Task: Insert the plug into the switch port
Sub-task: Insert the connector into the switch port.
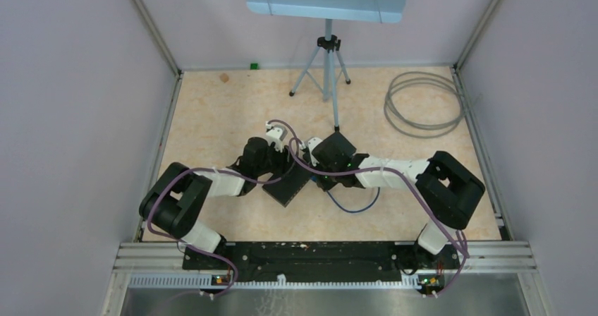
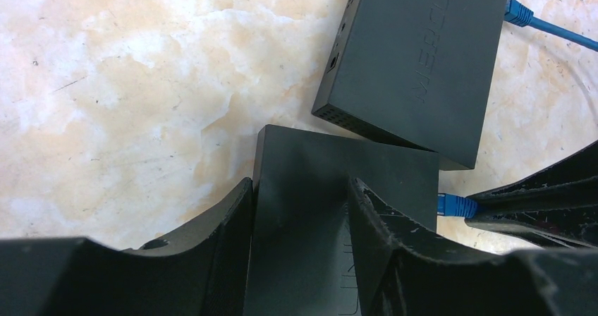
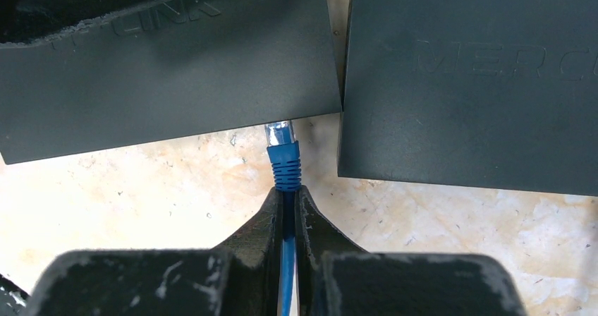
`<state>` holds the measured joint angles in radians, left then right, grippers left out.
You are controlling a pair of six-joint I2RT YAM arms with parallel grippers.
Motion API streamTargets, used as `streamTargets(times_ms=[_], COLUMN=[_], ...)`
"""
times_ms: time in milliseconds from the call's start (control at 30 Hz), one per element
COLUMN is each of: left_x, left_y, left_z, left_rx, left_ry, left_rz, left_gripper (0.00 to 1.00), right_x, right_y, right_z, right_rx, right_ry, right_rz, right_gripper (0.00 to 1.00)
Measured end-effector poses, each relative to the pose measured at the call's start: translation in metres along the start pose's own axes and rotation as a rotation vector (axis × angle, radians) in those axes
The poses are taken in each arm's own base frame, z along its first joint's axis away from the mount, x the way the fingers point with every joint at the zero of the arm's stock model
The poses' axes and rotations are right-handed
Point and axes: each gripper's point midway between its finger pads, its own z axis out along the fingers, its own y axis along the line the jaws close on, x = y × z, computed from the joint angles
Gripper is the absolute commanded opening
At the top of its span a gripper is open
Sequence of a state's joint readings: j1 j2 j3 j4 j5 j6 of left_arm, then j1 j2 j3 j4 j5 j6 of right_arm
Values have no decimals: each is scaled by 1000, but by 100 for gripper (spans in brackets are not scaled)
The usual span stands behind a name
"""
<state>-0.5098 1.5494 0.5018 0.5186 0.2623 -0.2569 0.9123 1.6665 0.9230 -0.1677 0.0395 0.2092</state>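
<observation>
My left gripper (image 2: 299, 182) is shut on a black switch (image 2: 395, 171), one finger at its left edge and the other pressed on its lettered top. The same switch (image 3: 169, 69) fills the upper left of the right wrist view. My right gripper (image 3: 288, 192) is shut on the blue cable just behind the plug (image 3: 282, 154). The plug's clear tip meets the switch's near side edge; the port itself is hidden. In the left wrist view the plug (image 2: 455, 205) sits at the switch's right side. From above, both grippers meet at the switch (image 1: 289, 185).
A second black switch (image 3: 472, 83) lies close beside the held one, with another blue plug (image 2: 518, 11) in its right side. A loop of blue cable (image 1: 356, 207) lies near the right arm. A tripod stand (image 1: 326, 62) and a grey cable coil (image 1: 423, 104) stand at the back.
</observation>
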Motion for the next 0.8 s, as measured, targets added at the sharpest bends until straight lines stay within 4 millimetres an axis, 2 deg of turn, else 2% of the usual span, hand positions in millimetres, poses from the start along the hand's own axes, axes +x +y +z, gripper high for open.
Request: streamTargets(times_ms=[267,400,533,633,700,800], left_x=[0,0,1,6,12,10], left_y=[1,1,4,1,-8,-14], left_z=[0,0,-5,-11,-15,-21], left_rx=[-4,-9,-44,-61,-64,-73], left_ry=[1,1,12,46,88,121], left_rz=[2,2,-2,-26,-38,-69], left_gripper=[53,56,63,69,72,80], right_x=[3,5,1,-5,-20,-49], right_y=[-1,-1,-1,0,1,7], right_z=[4,8,10,11,5,-14], right_rx=[4,2,-5,-15,-29,-69], right_ry=[10,4,-28,-67,-129,-238], right_rz=[-1,-1,-13,-30,-39,-43], right_gripper=[0,0,24,33,41,45])
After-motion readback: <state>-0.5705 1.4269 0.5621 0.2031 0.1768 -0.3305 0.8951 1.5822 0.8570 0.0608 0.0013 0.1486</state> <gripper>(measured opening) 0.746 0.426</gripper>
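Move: The switch port, already holding the plug tip, is about 1 cm ahead and 2 cm left of the right hand. The gripped switch's middle lies roughly 1 cm ahead and 7 left, the second switch 7 ahead and 3 right, all about 1 cm lower. From the left hand the port is some 5 cm back, 5 right and 2 below. The right hand releases the plug and rises 5 cm; the left, opening wider, drags the switch back about 2. ##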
